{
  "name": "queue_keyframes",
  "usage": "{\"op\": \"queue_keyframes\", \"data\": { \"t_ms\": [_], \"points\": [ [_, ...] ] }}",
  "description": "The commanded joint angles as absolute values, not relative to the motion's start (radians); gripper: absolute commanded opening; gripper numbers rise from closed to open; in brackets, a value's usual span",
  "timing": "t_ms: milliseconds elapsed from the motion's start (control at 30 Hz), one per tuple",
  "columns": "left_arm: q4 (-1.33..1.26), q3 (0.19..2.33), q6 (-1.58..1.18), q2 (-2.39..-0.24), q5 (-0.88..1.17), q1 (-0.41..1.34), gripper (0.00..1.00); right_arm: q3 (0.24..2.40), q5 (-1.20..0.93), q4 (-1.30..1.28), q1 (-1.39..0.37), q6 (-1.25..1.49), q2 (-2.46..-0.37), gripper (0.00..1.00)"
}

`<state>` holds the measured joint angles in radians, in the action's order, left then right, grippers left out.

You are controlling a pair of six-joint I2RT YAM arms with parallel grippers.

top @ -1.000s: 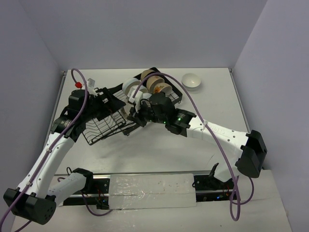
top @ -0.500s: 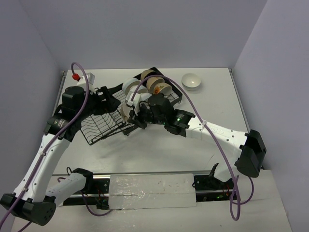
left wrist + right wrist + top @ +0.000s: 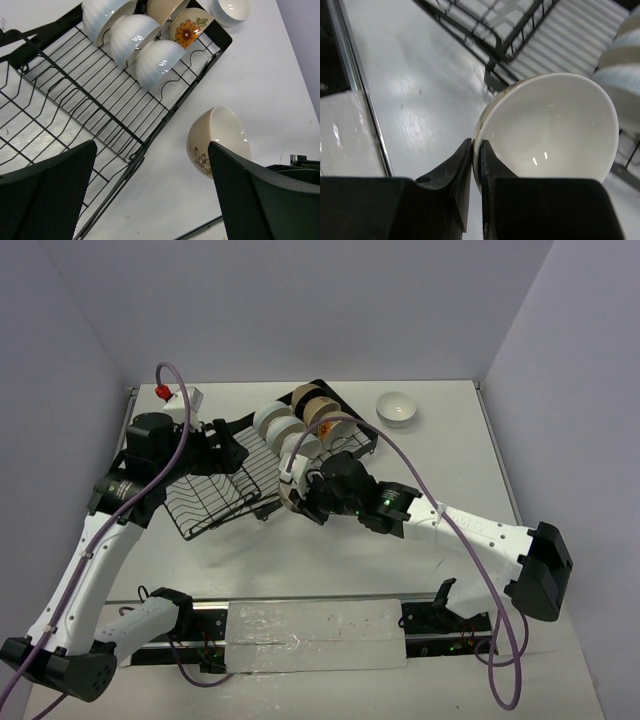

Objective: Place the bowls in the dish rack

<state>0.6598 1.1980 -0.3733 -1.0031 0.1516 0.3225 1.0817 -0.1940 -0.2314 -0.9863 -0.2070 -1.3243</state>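
Note:
The black wire dish rack lies mid-table, and several bowls stand on edge in its right section: white ones, tan ones and an orange-flowered one. My right gripper is shut on the rim of a cream bowl with a faint flower drawing, held tilted just off the rack's near right edge. In the right wrist view the fingers pinch that bowl's rim. My left gripper hovers open over the rack's left section, nothing between its pads. It looks down on the held bowl.
One white bowl sits alone on the table at the back right of the rack, also seen as the bowl at the top of the left wrist view. Purple cables arc over both arms. A metal rail runs along the near edge.
My right arm has drawn back toward the near right, carrying the cream bowl away from the rack's middle. The left gripper has shifted slightly and stays open.

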Motion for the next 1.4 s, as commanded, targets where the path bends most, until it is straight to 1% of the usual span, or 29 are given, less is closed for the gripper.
{"op": "queue_keyframes", "data": {
  "t_ms": [0,67,133,267,400,633,867,967,1100,1133,1167,1267,1367],
  "points": [
    [0.640,1.189,-0.322,-0.962,0.124,0.325,0.99,1.022,-0.114,-0.224,-0.994,-0.221,-1.241,0.00],
    [0.638,1.183,-0.319,-0.956,0.107,0.325,0.99,0.970,-0.077,-0.248,-0.994,-0.204,-1.232,0.00],
    [0.635,1.170,-0.319,-0.948,0.103,0.325,0.99,0.907,-0.052,-0.223,-0.994,-0.180,-1.223,0.00],
    [0.626,1.152,-0.328,-0.933,0.100,0.325,0.99,0.855,-0.037,-0.161,-0.994,-0.143,-1.252,0.00],
    [0.623,1.123,-0.330,-0.905,0.091,0.325,0.99,0.830,-0.003,-0.072,-0.996,-0.127,-1.324,0.00],
    [0.672,1.112,-0.328,-0.882,0.063,0.325,0.99,0.810,0.075,-0.006,-1.011,-0.120,-1.436,0.00],
    [0.680,1.103,-0.337,-0.858,0.060,0.325,0.99,0.796,0.106,0.046,-1.025,-0.106,-1.473,0.00],
    [0.686,1.109,-0.336,-0.859,0.046,0.325,0.99,0.808,0.091,0.032,-1.031,-0.110,-1.448,0.00],
    [0.690,1.117,-0.356,-0.854,0.006,0.325,0.99,0.888,0.006,-0.064,-1.031,-0.120,-1.372,0.00],
    [0.687,1.117,-0.368,-0.851,0.002,0.325,0.99,0.943,-0.024,-0.086,-1.031,-0.121,-1.362,0.00],
    [0.684,1.115,-0.391,-0.844,-0.068,0.325,0.99,0.975,-0.059,-0.103,-1.031,-0.121,-1.355,0.00],
    [0.678,1.117,-0.429,-0.831,-0.145,0.325,0.99,1.115,-0.127,-0.167,-1.029,-0.126,-1.345,0.00],
    [0.677,1.111,-0.468,-0.813,-0.190,0.325,0.99,1.283,-0.179,-0.239,-1.025,-0.115,-1.396,0.00]
  ]
}}
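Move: The right gripper already holds a beige bowl by its rim in front of the dish rack. The rack's empty middle is about 14 cm ahead of that hand, 11 cm to its left and 18 cm below. The nearest white bowl in the rack sits roughly 17 cm straight ahead, and the flowered bowl 22 cm ahead and 9 cm to the right. From the open left gripper, the empty middle is some 6 cm ahead, 1 cm right and 27 cm below. Keep the right fingers pinched on the bowl's rim and lower it about 15 cm in front of the rack, slanting right and tipping the hand's left side down some 15 degrees. Pause low, then lift about 10 cm and return left, mostly undoing the tilt. Meanwhile draw the open left gripper about 5 cm left, slightly back, away from the held bowl, turning counter-clockwise. ##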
